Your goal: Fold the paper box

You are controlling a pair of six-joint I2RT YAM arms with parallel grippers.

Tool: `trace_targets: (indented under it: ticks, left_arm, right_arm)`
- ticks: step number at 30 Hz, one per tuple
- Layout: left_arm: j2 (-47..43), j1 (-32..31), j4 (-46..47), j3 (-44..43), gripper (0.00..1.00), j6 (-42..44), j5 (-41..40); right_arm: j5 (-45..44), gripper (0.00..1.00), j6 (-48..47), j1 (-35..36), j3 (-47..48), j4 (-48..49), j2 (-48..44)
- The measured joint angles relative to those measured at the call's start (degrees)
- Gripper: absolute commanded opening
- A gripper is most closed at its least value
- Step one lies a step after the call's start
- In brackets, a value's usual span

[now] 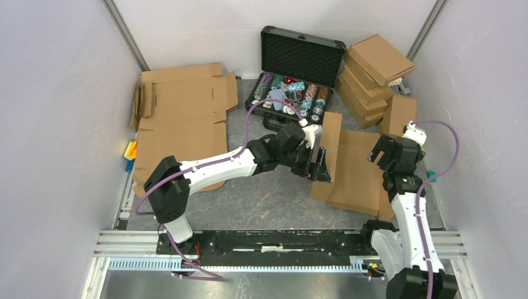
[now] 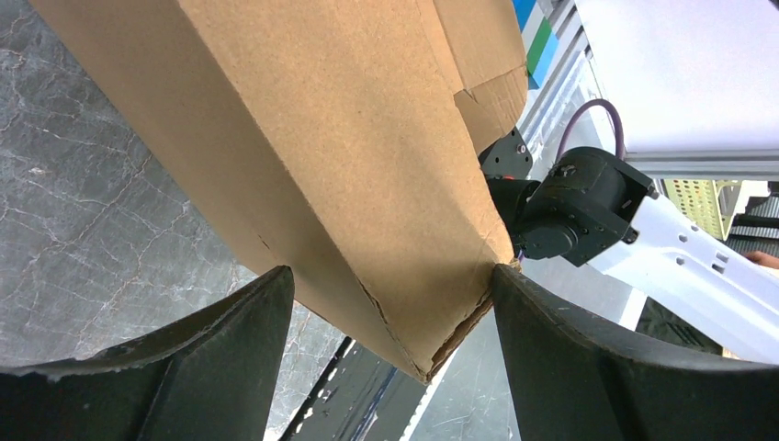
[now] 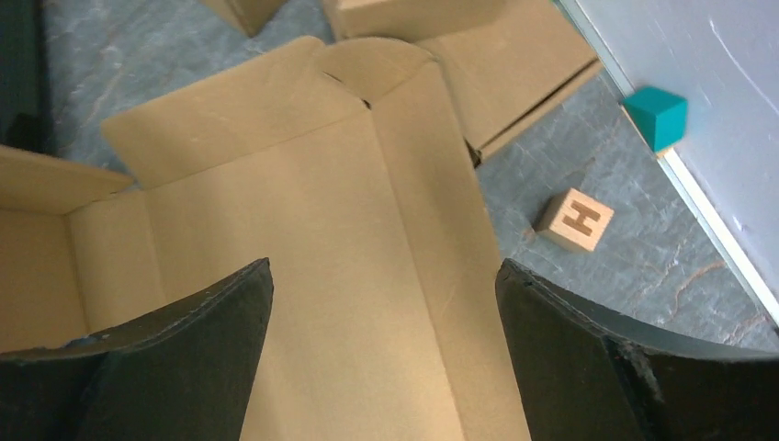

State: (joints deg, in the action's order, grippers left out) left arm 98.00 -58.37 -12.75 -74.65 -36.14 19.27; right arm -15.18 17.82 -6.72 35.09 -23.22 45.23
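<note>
The paper box (image 1: 355,171) lies unfolded on the table right of centre, plain brown cardboard with its left side wall (image 1: 330,140) raised. In the left wrist view that folded wall (image 2: 367,156) slants down between the fingers of my left gripper (image 2: 390,271). The gripper is open; its right finger (image 2: 551,331) touches the wall's edge and the left finger stands apart from it. My left gripper (image 1: 319,167) sits at the box's left edge. My right gripper (image 3: 384,266) hovers open above the flat inner panel (image 3: 303,239) with nothing between its fingers, at the box's right side (image 1: 381,152).
An open black case (image 1: 302,59) of colourful chips stands at the back. Folded boxes (image 1: 373,75) are stacked at back right, and flat cardboard sheets (image 1: 180,118) lie at left. Right of the box lie a wooden H block (image 3: 574,219) and a teal block (image 3: 657,118).
</note>
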Motion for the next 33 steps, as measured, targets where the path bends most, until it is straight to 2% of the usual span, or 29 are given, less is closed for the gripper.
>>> trace_targets:
  ticks: [10,16,21,23,25,28,29,32,33]
  left_arm:
    - [0.4,0.0,-1.9,-1.4,0.84,2.4,0.7]
    - [0.5,0.0,-2.1,-1.6,0.84,3.0,1.4]
    - [0.7,0.0,-2.6,-1.9,0.84,3.0,2.1]
    - [0.8,0.0,-2.6,-2.0,0.84,3.0,2.1]
    - [0.8,0.0,-2.6,-2.0,0.83,3.0,2.1]
    - [0.8,0.0,-2.6,-2.0,0.83,3.1,2.1]
    - [0.8,0.0,-2.8,-2.0,0.83,3.1,2.1]
    - [0.7,0.0,-3.0,-1.9,0.83,3.1,2.1]
    - [0.7,0.0,-3.0,-1.9,0.83,3.1,2.1]
  right_arm:
    - [-1.1,0.98,0.3,-9.5,-8.9,5.6,4.7]
    - [4.8,0.94,-0.4,-13.5,-9.4,8.8,9.8]
    - [9.5,0.76,-1.4,-15.8,-11.0,10.4,9.4]
    - [11.3,0.63,-1.5,-16.2,-11.4,10.4,9.2]
    - [12.4,0.44,-1.8,-16.2,-11.6,10.5,8.7]
    - [14.0,0.22,-1.7,-16.3,-11.6,10.5,7.4]
    - [14.6,0.17,-1.7,-16.3,-11.6,10.4,6.8]
    - [17.0,0.16,-1.5,-16.3,-11.6,10.1,4.8]
    - [17.9,0.12,-1.4,-16.3,-11.5,9.8,4.2]
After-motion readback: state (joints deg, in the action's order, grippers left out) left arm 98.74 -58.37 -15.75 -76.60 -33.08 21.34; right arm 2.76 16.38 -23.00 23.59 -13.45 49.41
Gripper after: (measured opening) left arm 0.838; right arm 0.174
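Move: Just below and to the right of the open right hand lies the paper box's right side flap, still leaning outward: about 4 cm right, 2 cm back and 10 cm down. Some 10 cm right and 3 cm back is the wooden block; a small brown box lies about 5 cm ahead and 7 cm right. The box's left side panel stands roughly 19 cm left, level fore and aft. From the left hand the flap lies about 20 cm right and 1 cm ahead, 12 cm lower. Sinking about 9 cm with its fingers wide open, the right hand also goes some 5 cm right and a little back to the outward-leaning flap, then eases back left and rises about 2 cm while the fingers close and pinch the flap between their tips. Its left side rolls up some 10 degrees. The left hand stays at the opposite panel, keeping its wide-open fingers astride the panel's corner. ##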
